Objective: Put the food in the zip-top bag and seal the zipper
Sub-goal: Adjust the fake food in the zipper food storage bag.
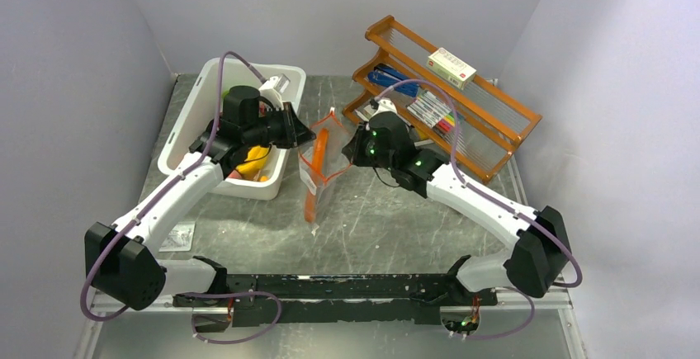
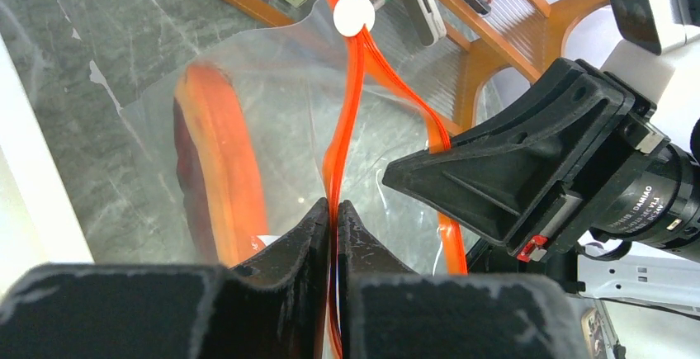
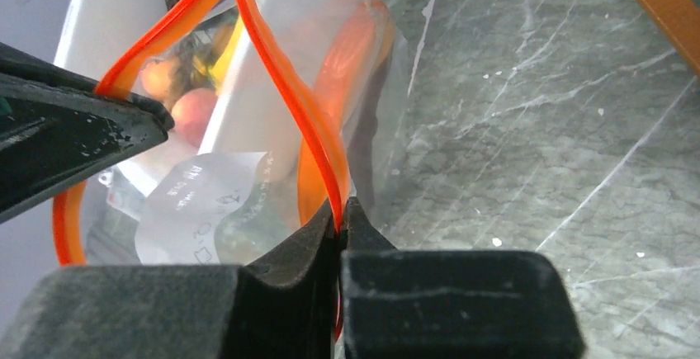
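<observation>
The clear zip-top bag (image 1: 323, 167) hangs between my two grippers over the table, its mouth spread open. My left gripper (image 1: 302, 138) is shut on one side of the orange-red zipper (image 2: 347, 111); the fingertips (image 2: 323, 214) pinch the strip. My right gripper (image 1: 352, 148) is shut on the other side of the zipper (image 3: 281, 78). The white slider tab (image 2: 353, 14) sits at the far end. The dark red-brown, orange-rimmed slab (image 2: 223, 177) stands inside the bag. The yellow banana bunch (image 1: 253, 161) and round fruits (image 3: 194, 111) lie in the white bin (image 1: 216, 74).
The white bin stands at the back left, just behind my left gripper. A wooden rack (image 1: 475, 140) with pens and a small box leans at the back right. A small flat packet (image 1: 177, 236) lies on the table near the left arm.
</observation>
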Action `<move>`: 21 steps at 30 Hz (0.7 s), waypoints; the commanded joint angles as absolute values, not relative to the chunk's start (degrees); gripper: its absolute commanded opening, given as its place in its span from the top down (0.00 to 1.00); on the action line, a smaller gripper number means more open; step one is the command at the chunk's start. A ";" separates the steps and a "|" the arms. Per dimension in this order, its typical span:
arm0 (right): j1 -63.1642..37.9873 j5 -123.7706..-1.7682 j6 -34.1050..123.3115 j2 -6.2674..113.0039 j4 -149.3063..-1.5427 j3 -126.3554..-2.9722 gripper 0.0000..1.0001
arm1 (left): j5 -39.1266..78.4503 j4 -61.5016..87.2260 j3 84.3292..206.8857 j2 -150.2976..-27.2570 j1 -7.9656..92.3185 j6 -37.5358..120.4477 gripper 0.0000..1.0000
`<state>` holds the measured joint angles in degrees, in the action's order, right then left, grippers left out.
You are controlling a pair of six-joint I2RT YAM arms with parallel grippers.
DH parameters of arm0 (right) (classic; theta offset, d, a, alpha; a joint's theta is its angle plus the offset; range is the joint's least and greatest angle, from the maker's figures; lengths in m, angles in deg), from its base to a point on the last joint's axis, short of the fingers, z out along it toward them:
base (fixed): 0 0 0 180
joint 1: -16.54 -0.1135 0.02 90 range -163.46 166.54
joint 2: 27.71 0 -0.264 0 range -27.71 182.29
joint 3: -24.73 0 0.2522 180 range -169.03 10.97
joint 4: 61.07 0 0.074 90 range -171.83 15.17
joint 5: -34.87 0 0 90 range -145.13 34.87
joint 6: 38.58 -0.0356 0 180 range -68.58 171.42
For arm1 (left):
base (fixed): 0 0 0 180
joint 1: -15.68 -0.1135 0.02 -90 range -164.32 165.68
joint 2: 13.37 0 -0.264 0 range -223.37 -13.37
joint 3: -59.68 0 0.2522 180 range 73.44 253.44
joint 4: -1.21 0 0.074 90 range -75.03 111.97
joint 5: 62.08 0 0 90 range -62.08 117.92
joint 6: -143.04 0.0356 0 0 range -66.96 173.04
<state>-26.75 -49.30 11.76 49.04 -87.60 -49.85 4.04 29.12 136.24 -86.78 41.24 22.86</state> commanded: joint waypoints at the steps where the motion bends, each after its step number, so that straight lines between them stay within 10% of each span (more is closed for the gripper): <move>1: -26.35 -48.79 11.96 47.87 -85.31 -51.29 1.00 | 2.79 26.64 136.51 -86.58 41.60 23.66 0.93; 15: -26.42 -50.67 15.74 37.70 -86.78 -49.40 1.00 | 12.48 35.19 141.68 -81.85 41.60 24.65 0.43; 21: -26.35 -48.41 16.17 35.43 -89.06 -48.60 1.00 | 20.74 41.49 145.02 -79.26 41.52 27.45 0.06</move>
<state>-26.57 -49.61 15.15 37.89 -88.57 -49.34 13.44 36.53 141.84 -81.53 41.28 24.74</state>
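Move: The fake food, an orange papaya slice, hangs inside the zip-top bag whose mouth both hands already pinch. Its middle is about 11 cm below the left hand, 1 cm back and 1 cm to the right; from the right hand it is roughly 7 cm left, 1 cm ahead and 7 cm down. The white bin's middle lies some 20 cm left of the left hand, 15 cm ahead and 19 cm down. The wooden shelf's is about 26 cm right of the right hand, 15 cm ahead and 15 cm down. Upward goes the right hand, about 6.5 cm with a small drift back and to the right, its fingertips tipping up some 10 degrees while they stay shut on the bag's edge. The left fingers spread wide and let go of their side of the mouth; that hand then rises and moves left, away from the bag towards the bin's right rim. ##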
